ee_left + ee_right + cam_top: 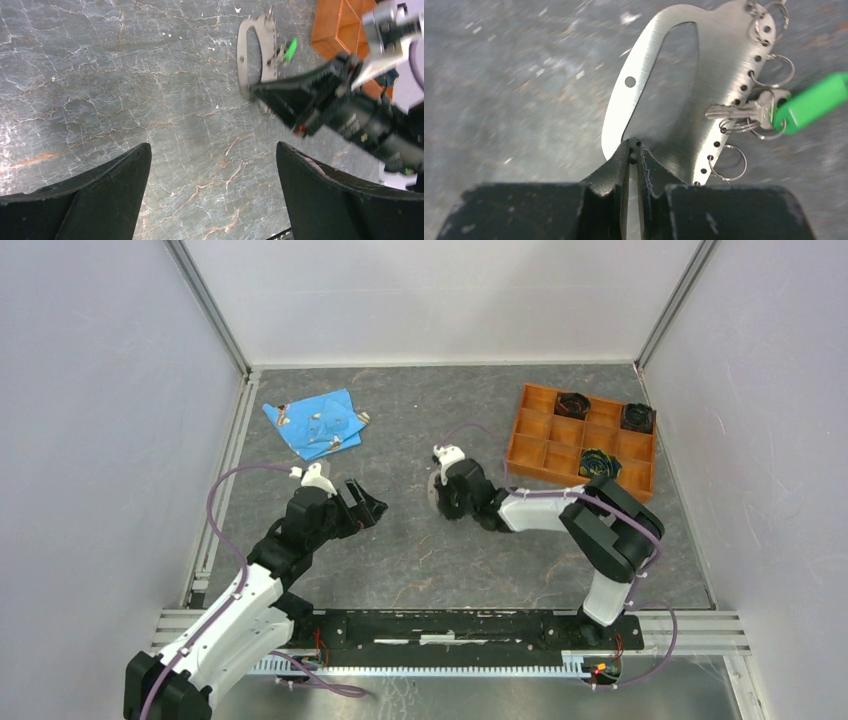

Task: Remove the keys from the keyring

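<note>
The keyring (719, 55), a flat grey metal oval loop with a row of small holes and several wire rings, is pinched at its near end by my right gripper (634, 150), which is shut on it. One silvery key (744, 111) with a bright green head (811, 102) hangs from its right edge. In the top view the right gripper (447, 502) holds the keyring (433, 492) near the table's middle. The left wrist view shows the keyring (244, 55) and the green head (291, 49) ahead. My left gripper (362, 504) is open and empty, left of the keyring.
An orange compartment tray (545, 435) with dark coiled items stands at the back right. A blue cloth (315, 422) with small metal pieces on it lies at the back left. Walls enclose the table on three sides.
</note>
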### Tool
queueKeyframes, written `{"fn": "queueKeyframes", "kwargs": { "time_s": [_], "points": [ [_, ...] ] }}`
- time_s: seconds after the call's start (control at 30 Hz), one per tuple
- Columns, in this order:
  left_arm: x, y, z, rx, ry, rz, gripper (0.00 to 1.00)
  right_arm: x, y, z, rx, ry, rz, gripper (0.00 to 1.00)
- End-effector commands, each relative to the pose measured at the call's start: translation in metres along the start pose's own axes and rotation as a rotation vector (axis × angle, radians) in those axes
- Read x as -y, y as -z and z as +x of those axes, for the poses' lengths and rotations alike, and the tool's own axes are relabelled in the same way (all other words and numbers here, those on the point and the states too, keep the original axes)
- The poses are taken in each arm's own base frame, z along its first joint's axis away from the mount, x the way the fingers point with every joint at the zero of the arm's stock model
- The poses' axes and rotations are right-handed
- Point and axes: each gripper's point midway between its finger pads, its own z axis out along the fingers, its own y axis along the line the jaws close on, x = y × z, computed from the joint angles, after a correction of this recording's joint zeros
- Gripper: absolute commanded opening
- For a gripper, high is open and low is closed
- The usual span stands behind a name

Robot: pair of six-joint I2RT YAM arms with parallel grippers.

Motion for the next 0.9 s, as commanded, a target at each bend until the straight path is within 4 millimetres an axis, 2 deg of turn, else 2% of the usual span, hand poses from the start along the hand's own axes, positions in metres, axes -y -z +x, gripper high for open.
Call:
{"fn": "queueKeyframes", "kwargs": {
  "time_s": [0.0,0.13,0.23,0.3,0.4,0.47,0.53,0.6,0.67,0.87],
  "points": [
    [0.004,-0.005,-0.011,0.075,0.1,0.018,1.0,-0.046,0.019,0.062,-0.11,-0.026,-0.104,0.14],
    [-0.002,-0.01,-0.001,0.049,0.103,0.014,1.0,-0.072,0.036,0.096,-0.145,0.021,-0.148,0.14],
    [-0.001,-0.014,0.01,0.011,0.083,0.047,1.0,-0.082,0.051,0.109,-0.145,0.043,-0.17,0.15],
    [0.004,-0.018,0.018,-0.023,0.065,0.094,1.0,-0.083,0.062,0.104,-0.111,0.029,-0.183,0.19],
    [0.009,-0.025,0.029,-0.064,0.047,0.143,0.99,-0.081,0.077,0.08,-0.031,0.031,-0.18,0.29],
    [0.009,-0.03,0.034,-0.087,0.035,0.154,0.98,-0.082,0.091,0.059,0.038,0.031,-0.183,0.4],
    [0.01,-0.035,0.04,-0.112,0.027,0.163,0.96,-0.077,0.102,0.048,0.09,0.028,-0.179,0.51],
    [0.013,-0.039,0.045,-0.129,0.032,0.172,0.93,-0.07,0.111,0.045,0.126,0.021,-0.173,0.59],
    [0.017,-0.043,0.052,-0.143,0.049,0.18,0.89,-0.057,0.116,0.051,0.139,0.011,-0.164,0.65],
    [0.026,-0.049,0.075,-0.169,0.097,0.186,0.74,-0.022,0.122,0.067,0.17,-0.056,-0.176,0.68]
  ]
}}
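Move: The right hand's nearly shut fingertips are already on the keyring plate, at the near end of its cutout; the plate's middle lies about 5 cm ahead, 1 cm below. From this hand the key is roughly 7 cm ahead and 4 cm right, the green tag 10 ahead and 6 right, the orange tray 18 ahead and 28 right. From the open left hand the plate lies some 12 cm ahead, 16 right and 12 below. Right drags the plate back about 13 cm, opens, rises; left sinks and moves right towards it, closing slightly. ##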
